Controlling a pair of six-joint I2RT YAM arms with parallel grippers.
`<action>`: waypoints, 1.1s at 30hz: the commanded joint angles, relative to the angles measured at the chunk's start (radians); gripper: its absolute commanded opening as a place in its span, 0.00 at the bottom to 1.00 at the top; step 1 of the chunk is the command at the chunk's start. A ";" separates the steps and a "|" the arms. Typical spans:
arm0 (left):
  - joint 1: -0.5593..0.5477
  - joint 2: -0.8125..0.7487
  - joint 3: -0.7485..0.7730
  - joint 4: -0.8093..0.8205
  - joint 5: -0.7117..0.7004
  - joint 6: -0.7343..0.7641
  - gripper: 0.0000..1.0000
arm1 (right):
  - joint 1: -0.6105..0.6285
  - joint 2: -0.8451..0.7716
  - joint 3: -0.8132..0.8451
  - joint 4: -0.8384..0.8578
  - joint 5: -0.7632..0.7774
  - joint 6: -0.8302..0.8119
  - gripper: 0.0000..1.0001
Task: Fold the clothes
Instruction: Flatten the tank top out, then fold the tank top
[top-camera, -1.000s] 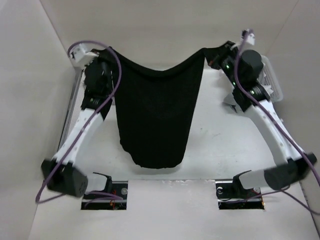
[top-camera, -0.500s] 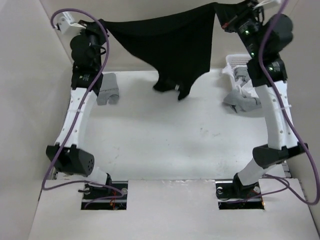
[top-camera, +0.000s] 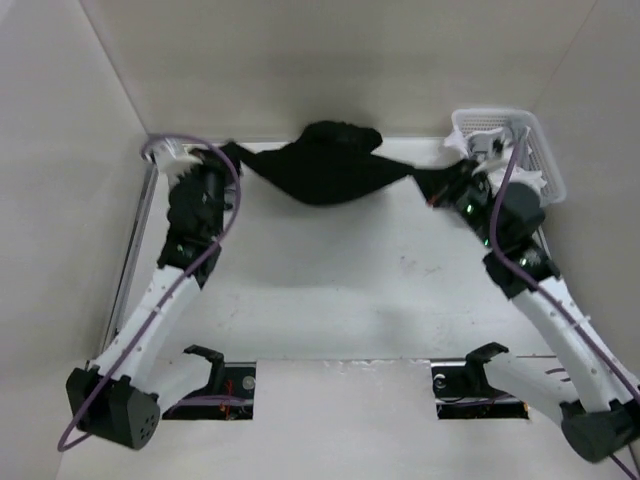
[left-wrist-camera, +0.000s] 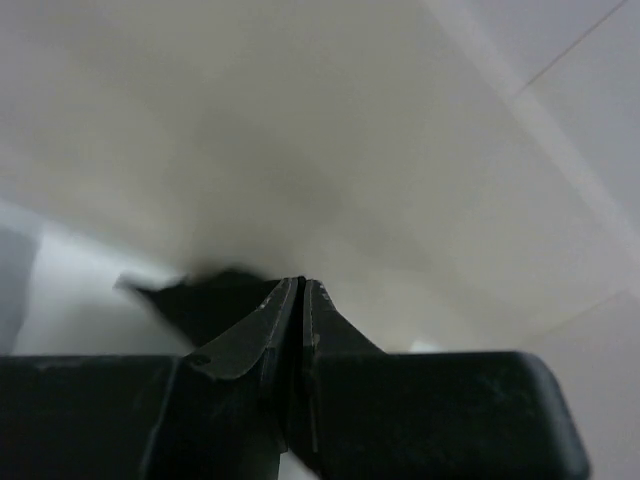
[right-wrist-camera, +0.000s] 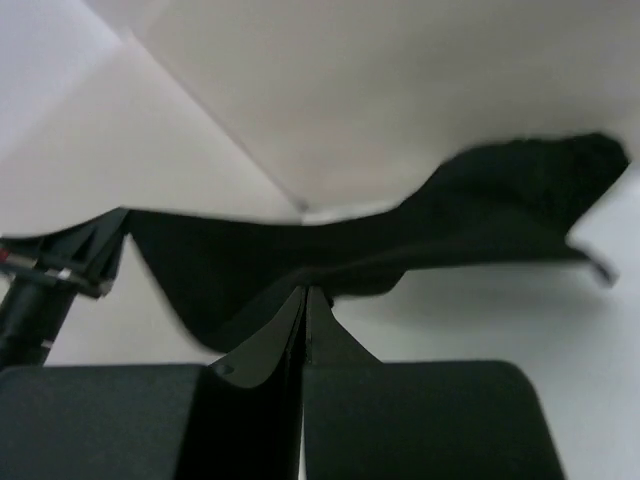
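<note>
The clothes, a black T-shirt (top-camera: 325, 165), hang stretched between my two grippers at the far end of the table, sagging and bunched in the middle near the back wall. My left gripper (top-camera: 226, 150) is shut on the shirt's left end. In the left wrist view the left gripper (left-wrist-camera: 302, 283) has its jaws pressed together with black cloth (left-wrist-camera: 200, 300) beside them. My right gripper (top-camera: 437, 192) is shut on the right end. In the right wrist view the right gripper (right-wrist-camera: 305, 292) pinches the shirt (right-wrist-camera: 420, 230), which runs across to the far left gripper (right-wrist-camera: 60, 265).
A white mesh basket (top-camera: 500, 116) stands at the back right corner, just behind my right arm. Pale walls close the table in at the back and on both sides. The two arm bases (top-camera: 210, 380) sit at the near edge.
Both grippers have come down a little and still hold the shirt high over the far table. The shirt, hanging long before, now sags short and bunched by the back wall.
</note>
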 joint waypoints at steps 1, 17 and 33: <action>-0.054 -0.199 -0.278 -0.019 -0.119 -0.004 0.01 | 0.114 -0.194 -0.235 0.043 0.063 0.003 0.00; -0.256 -0.893 -0.624 -0.844 -0.262 -0.300 0.01 | 0.823 -0.592 -0.642 -0.416 0.537 0.335 0.00; 0.073 0.369 -0.072 0.101 -0.113 -0.073 0.02 | -0.024 0.348 -0.187 0.276 0.048 0.089 0.00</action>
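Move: Some 40 cm under the raised hands, the open table patch for the tank top lies about 2 cm ahead and 18 cm right of the left hand, and 8 cm ahead and 18 cm left of the right hand. The folded grey clothes sit roughly 15 cm ahead and 11 cm left of the left hand, at table height; the laundry basket's middle is about 22 cm ahead, 24 cm right and 37 cm below the right hand. Sweeping down about 25 cm and back 17–20 cm together, both hands keep their pinch on the tank top's lower corners, wrists tipping down some 30 degrees. They then reverse and push forward over the table, the left about 21 cm and the right 26, rising slightly; the right hand turns counter-clockwise on the way back, then clockwise past its starting heading. ##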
